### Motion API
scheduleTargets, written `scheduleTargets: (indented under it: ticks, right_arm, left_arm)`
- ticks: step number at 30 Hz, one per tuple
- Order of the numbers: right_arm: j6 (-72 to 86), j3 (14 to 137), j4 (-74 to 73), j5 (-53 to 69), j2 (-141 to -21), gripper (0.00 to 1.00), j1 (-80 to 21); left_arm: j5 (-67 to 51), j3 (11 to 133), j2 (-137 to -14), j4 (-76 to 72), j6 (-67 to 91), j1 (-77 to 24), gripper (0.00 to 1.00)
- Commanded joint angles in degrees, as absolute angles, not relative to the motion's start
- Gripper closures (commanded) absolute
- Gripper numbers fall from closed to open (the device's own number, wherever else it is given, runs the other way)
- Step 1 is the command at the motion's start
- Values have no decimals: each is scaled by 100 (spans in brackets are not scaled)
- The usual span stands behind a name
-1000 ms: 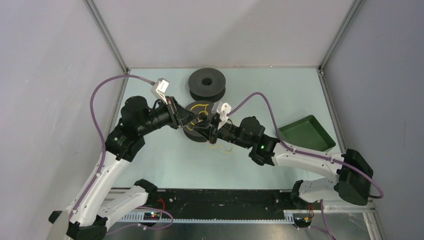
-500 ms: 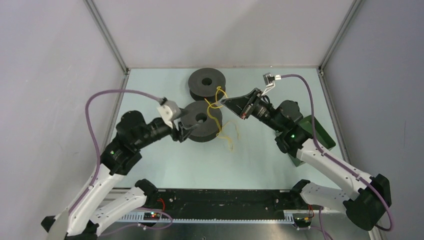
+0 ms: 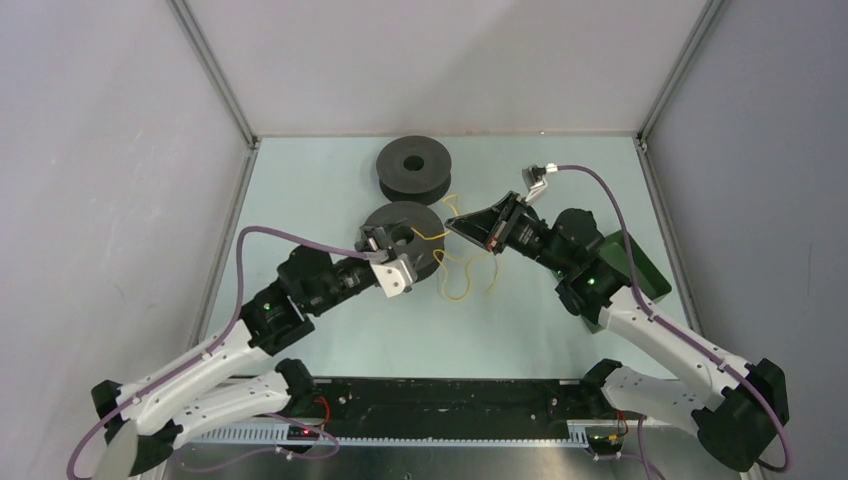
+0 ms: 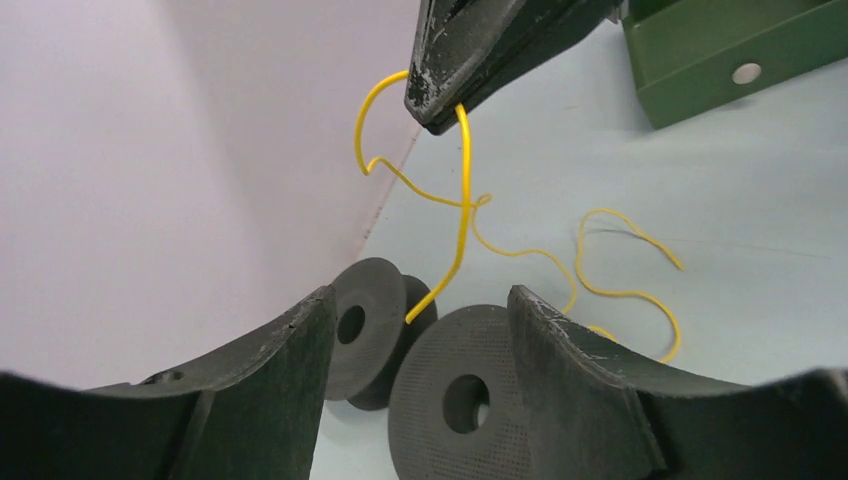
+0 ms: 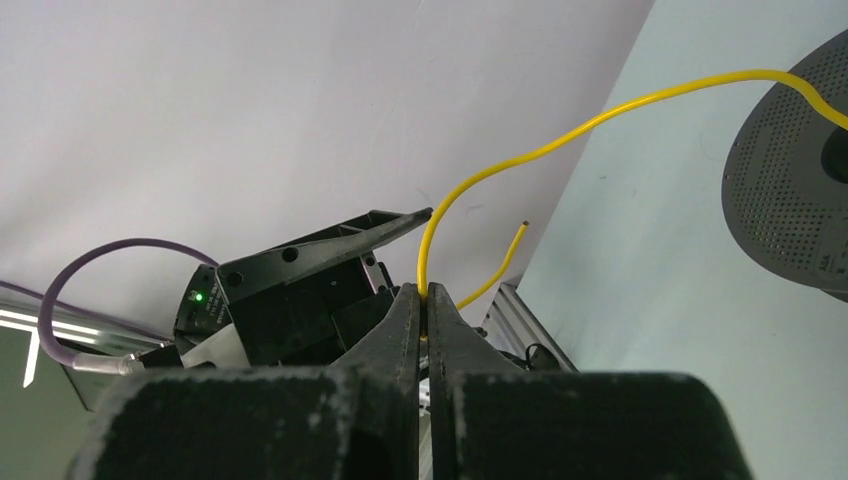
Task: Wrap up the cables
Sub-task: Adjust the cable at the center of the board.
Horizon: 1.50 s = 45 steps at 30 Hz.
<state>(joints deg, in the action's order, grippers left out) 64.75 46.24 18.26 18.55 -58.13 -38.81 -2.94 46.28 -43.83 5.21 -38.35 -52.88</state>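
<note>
A thin yellow cable [image 3: 462,272] lies in loose loops on the table, right of the near dark grey spool [image 3: 404,228]. One stretch of it rises to my right gripper [image 3: 452,222]. That gripper is shut on the yellow cable [image 5: 560,130] at its tips [image 5: 425,290], held above the table just right of the spool. My left gripper [image 3: 383,243] reaches over the spool's near side. Its fingers [image 4: 290,370] stand open with nothing between them. Beyond them show the near spool [image 4: 460,385] and the cable [image 4: 465,180] hanging from the right gripper [image 4: 440,105].
A second dark grey spool [image 3: 414,168] sits behind the near one, close to the back wall. A green tray [image 3: 640,268] lies at the right, partly under the right arm. Enclosure walls stand at the left, back and right.
My left gripper has opened, and its arm has swung round to reach the near spool from the front. My right gripper has pulled the yellow cable away from the spool, toward the back right.
</note>
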Motion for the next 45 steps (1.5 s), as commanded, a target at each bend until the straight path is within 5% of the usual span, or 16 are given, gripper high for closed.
scheduleTargets:
  ticks: [1,9,11,14,16,29,39,45]
  right_arm:
    - [6677,4641,1932,1917,-5636,100,-3850]
    - [6854,4606,2037,1973,-5727,100,-3853]
    - [6847,4606,2012,1941,-5710,100,-3858]
    - [6715,4605,1948,1940,-5697,100,-3814]
    - [6586,4605,1840,2026,-5687,98,-3703]
    - [3979,4605,749,3750,-5012,58,-2486]
    - [-324,4579,2147,4553,-5331,47,-3403]
    - [-527,4579,3484,5373,-5938,45,-3569]
  left_arm:
    - [-27,4627,-4564,-172,-4333,-5381,33]
    - [-420,4632,-4867,-374,-4163,-5425,45]
    - [-489,4603,-4903,-392,-4091,-5430,55]
    - [-494,4613,-4903,-401,-3723,-5432,89]
    - [-297,4689,-4856,-402,-3160,-5422,99]
    - [-2629,5573,-4803,938,21,-3967,100]
    - [-3943,5649,-4811,1341,1014,-3645,100]
    - [-4345,5754,-4899,1471,1204,-3630,100]
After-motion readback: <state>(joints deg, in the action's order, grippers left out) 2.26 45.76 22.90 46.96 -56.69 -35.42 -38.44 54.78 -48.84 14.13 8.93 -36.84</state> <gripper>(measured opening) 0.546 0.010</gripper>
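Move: Hanging from the right hand's closed fingertips, the yellow cable's short free end lies about 1 cm ahead of the left hand, 2 cm to its right and level with it. The near spool is roughly 9 cm ahead, 1 cm left and 16 cm below; the far spool sits some 28 cm ahead, 1 cm left and 17 cm down. From the right hand, that cable end is about 4 cm left, 1 cm back and 3 cm below. Reaching about 2.5 cm right and slightly forward, the left hand shuts its open fingers on the short end, then shifts left, rises a little and draws the cable some 5 cm back towards the base, wrist turning about 50 degrees. The right hand opens, lets go, backs about 6 cm to the right, then swings back left and towards the base, wrist turned some 65 degrees, fingers open beside the cable. ##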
